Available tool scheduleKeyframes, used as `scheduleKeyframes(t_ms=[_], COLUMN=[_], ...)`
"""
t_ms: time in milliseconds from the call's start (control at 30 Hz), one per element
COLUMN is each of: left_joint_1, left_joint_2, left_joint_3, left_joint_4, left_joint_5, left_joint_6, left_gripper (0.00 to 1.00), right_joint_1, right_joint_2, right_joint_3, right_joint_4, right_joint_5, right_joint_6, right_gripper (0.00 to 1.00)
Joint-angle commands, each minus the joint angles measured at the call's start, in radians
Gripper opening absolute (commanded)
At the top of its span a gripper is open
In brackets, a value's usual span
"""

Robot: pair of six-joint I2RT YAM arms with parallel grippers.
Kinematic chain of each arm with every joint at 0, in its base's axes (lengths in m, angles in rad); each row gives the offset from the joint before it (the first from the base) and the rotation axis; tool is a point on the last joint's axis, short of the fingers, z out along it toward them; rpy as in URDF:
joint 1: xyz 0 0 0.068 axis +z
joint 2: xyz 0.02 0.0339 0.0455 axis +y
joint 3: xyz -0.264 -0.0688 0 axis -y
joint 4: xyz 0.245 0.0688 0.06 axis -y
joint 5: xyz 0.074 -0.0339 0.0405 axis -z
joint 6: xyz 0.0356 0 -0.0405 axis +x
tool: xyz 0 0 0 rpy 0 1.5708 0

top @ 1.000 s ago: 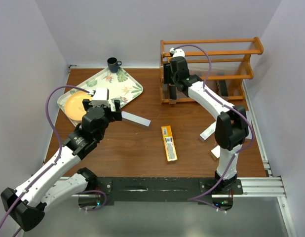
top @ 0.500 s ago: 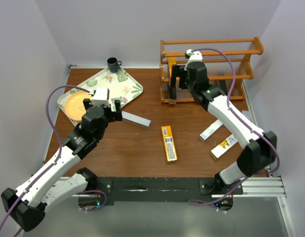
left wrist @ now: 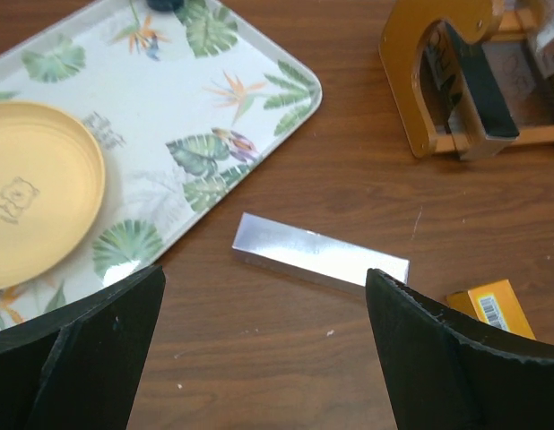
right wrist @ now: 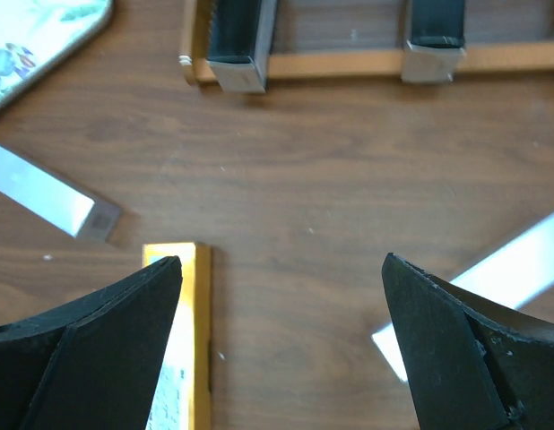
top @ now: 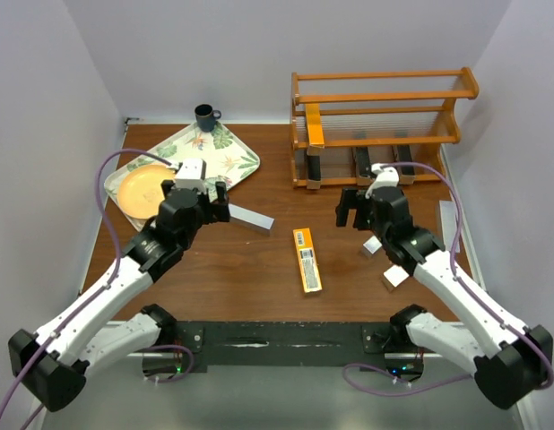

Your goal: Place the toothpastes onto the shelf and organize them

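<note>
The orange-brown shelf [top: 385, 90] stands at the back right. One orange toothpaste [top: 315, 136] sits at the left end of its middle tier, and three black toothpastes [top: 362, 161] are on the bottom tier. On the table lie a silver toothpaste [top: 250, 218] [left wrist: 317, 255], an orange one [top: 306, 260] [right wrist: 187, 358] and another silver one [top: 374, 246] [right wrist: 492, 287]. My left gripper [top: 214, 202] [left wrist: 265, 271] hovers open just short of the first silver box. My right gripper [top: 351, 206] [right wrist: 282, 260] is open and empty over bare table in front of the shelf.
A leaf-patterned tray [top: 232, 161] with a yellow plate [top: 142, 188] lies at the back left, with a dark mug [top: 205, 116] on its back corner. Two box ends show under the right arm. Another silver box [top: 447, 219] lies near the right edge.
My right gripper opened, left the orange box on the shelf's middle tier and drew back towards the near side. My left gripper edged right towards the silver box.
</note>
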Motion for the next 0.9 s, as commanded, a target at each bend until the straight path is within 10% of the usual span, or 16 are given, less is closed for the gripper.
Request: scheduleKeyframes(t_ms=[0,867], left_joint_1=[0.002,-0.483], left_joint_2=[0.121,0.998], left_joint_3=[0.085,0.625], left_joint_4=[-0.11,-0.368], left_joint_5=[0.106,-0.105], left_joint_6=[-0.18,-0.744], left_gripper=[1.0,0.98], right_joint_1=[0.003,0.003], right_joint_2=[-0.109,-0.348], right_joint_3=[-0.071,-0.333], right_joint_4=[0.018,0.098], right_joint_5=[0.066,0.107], right_joint_6=[0.033,0.058], right_gripper=[0.98,0.99])
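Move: The yellow toothpaste box I'm going for lies with its middle about 23 cm to the right of my left hand, 7 cm back towards me and some 21 cm below. The silver box is between, about 9 cm right of that hand and 5 cm farther out; the shelf's near left corner is 21 cm right, 13 cm out. From my right hand, the yellow box is about 12 cm left, 8 cm back and 16 cm down. I sweep my empty left hand about 22 cm right and 16 cm down, easing 4 cm back, past the silver box to come low over the yellow toothpaste box, tipping the fingers some 35 degrees further down and keeping them wide open. Meanwhile my right hand, also open, backs away from the shelf, drifting right and sinking, about 4 cm each way. ##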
